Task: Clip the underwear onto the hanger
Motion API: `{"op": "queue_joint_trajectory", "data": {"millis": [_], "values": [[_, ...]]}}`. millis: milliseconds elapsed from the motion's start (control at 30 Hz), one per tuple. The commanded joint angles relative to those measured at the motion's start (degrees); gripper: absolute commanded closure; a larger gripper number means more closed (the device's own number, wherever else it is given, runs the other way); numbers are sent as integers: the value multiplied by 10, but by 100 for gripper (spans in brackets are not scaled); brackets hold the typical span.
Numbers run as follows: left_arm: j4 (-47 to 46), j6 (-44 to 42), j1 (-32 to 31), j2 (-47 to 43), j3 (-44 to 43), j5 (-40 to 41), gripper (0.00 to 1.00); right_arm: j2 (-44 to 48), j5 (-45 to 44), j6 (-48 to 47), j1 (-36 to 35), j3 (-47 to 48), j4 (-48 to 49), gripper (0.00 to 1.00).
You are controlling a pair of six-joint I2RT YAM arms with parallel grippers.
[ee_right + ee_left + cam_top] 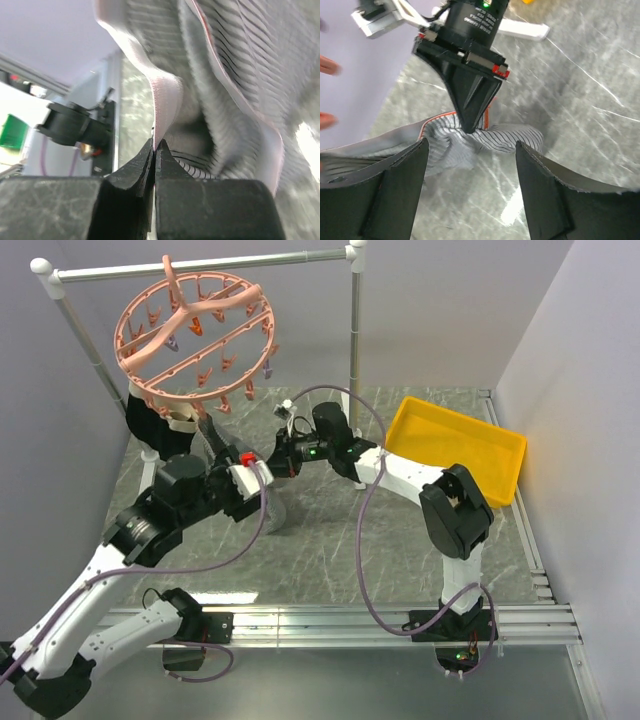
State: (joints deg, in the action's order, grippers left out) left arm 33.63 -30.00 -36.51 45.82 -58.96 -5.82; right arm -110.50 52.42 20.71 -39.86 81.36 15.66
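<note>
The underwear (510, 137), grey with fine stripes, hangs bunched from my right gripper above the marble table; it also shows in the top view as underwear (277, 512). My right gripper (155, 145) is shut on the underwear's pale waistband edge (165, 95), and the striped cloth (240, 75) fills that view. From the left wrist, the right gripper (469, 127) points down into the cloth. My left gripper (471, 145) is open just short of the cloth, with nothing between its fingers (400, 180). The hanger (195, 335), a pink ring with several clips, hangs from the rail at the back left.
A grey metal rail (200, 265) on two posts carries the ring. A dark cloth (150, 420) hangs below the ring's left side. A yellow tray (455, 445) sits at the right. Both arms meet near the table's middle.
</note>
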Motion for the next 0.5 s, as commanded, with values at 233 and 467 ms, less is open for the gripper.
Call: {"op": "queue_joint_trajectory", "data": {"millis": [233, 467], "values": [[-11, -24, 110, 54, -5, -160, 25, 72, -142, -155, -26, -12, -146, 100], [41, -100, 203, 153, -84, -260, 25, 86, -181, -197, -33, -2, -194, 100]]}}
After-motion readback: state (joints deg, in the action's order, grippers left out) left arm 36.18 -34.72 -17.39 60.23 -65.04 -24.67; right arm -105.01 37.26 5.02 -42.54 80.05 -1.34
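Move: Ahead of the open left hand, about 11 cm off and some 4 cm lower, lies the middle of the underwear's waistband, stretched from the hanger's near clip to the right gripper. That near clip is roughly 15 cm forward and 9 cm left of the left hand, at about its height; the right gripper's tips are some 8 cm forward, 8 cm right and 4 cm lower. From the right hand, the near clip lies about 7 cm ahead, 17 cm left and 4 cm up. Dipping nearly 3 cm first, the left hand then swings forward about 6 cm and slightly left, towards the waistband and the hanger's near rim, tipping down some 10 degrees with fingers still wide open. The right hand keeps its shut pinch on the waistband corner, sinking about 3 cm and easing 2 cm right as its fingertips dip and turn a little clockwise. ##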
